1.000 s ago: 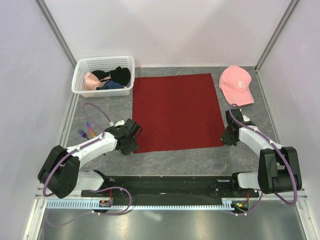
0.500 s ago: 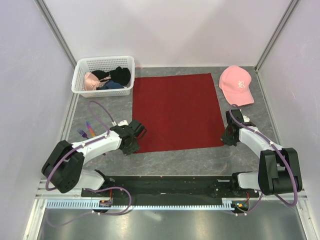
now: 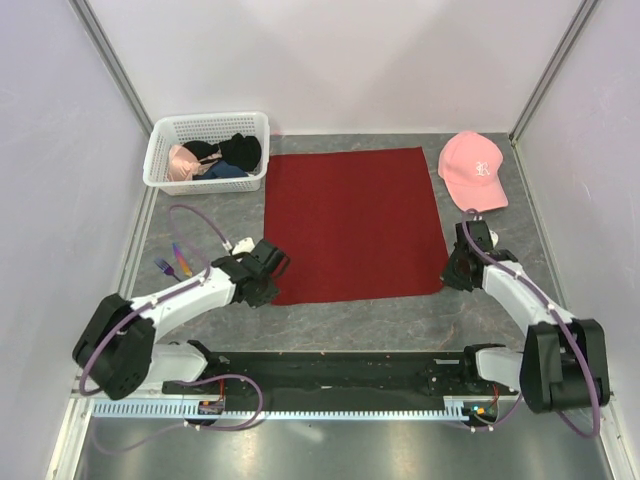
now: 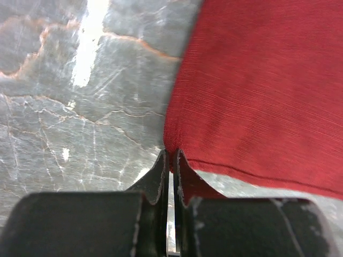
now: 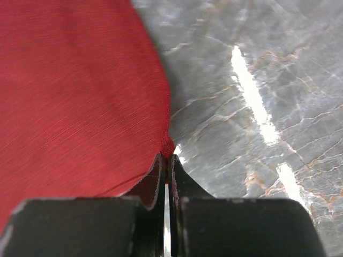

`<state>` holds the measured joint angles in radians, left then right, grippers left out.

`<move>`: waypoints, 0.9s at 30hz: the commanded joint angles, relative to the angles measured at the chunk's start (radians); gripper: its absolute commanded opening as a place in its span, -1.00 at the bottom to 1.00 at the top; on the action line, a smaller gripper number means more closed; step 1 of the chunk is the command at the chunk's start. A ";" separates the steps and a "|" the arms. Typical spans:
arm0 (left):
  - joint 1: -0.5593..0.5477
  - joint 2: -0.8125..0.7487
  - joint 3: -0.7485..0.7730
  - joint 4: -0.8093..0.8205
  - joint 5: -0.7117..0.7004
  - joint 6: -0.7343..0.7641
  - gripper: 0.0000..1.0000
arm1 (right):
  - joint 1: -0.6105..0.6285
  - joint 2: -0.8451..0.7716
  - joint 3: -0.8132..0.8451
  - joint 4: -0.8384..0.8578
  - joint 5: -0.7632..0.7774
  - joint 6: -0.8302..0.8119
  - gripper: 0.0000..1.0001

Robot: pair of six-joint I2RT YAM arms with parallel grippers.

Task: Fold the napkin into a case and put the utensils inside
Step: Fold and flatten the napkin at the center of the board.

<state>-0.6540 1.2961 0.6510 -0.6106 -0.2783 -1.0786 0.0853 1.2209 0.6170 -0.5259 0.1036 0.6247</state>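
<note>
The dark red napkin (image 3: 352,222) lies spread flat on the grey table, unfolded. My left gripper (image 3: 272,290) is shut on its near left corner; in the left wrist view the left gripper (image 4: 171,156) pinches the cloth (image 4: 257,85) at the corner tip. My right gripper (image 3: 450,280) is shut on the near right corner, and the right wrist view shows the right gripper (image 5: 167,159) clamped on the red fabric (image 5: 75,96). The utensils (image 3: 172,262), purple and orange, lie at the left table edge beside the left arm.
A white basket (image 3: 160,160) with pink and black garments stands at the back left, touching the napkin's far left corner. A pink cap (image 3: 474,170) lies at the back right. White walls and metal posts enclose the table.
The left gripper slid to the napkin's near left corner and shut on it. The right gripper stayed shut on the near right corner, its arm shifting slightly.
</note>
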 commanded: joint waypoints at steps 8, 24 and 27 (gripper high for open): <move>-0.006 -0.466 0.208 0.084 0.069 0.296 -0.96 | 0.002 -0.486 0.277 -0.197 -0.068 -0.140 -1.00; -0.006 -0.836 0.607 0.259 0.444 0.519 -0.96 | 0.005 -0.772 0.943 -0.280 -0.096 -0.289 -1.00; -0.006 -0.790 0.636 0.281 0.403 0.536 -0.96 | 0.005 -0.720 0.937 -0.264 -0.048 -0.273 -1.00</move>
<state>-0.6575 0.4362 1.2667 -0.3611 0.1192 -0.6163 0.0879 0.4240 1.5688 -0.7769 0.0105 0.3592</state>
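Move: The red napkin lies spread flat with its near corners already in the two grippers: its middle is about 25 cm ahead and 24 cm right of the left hand, about 22 cm ahead and 25 cm left of the right hand, 2 cm lower. The utensils lie some 24 cm left and 8 cm ahead of the left hand, the white basket 49 cm ahead and 19 cm left of it. The pink cap is 40 cm ahead and 9 cm right of the right hand. The napkin is hoisted by its two near corners, both grippers keeping their pinch and sweeping up together fast, about 50 cm. After a slight forward start both draw back towards the bases, the left some 12 cm, the right a little more, while the wrists tip up from pointing down to pointing forward, the left also swinging clockwise. ##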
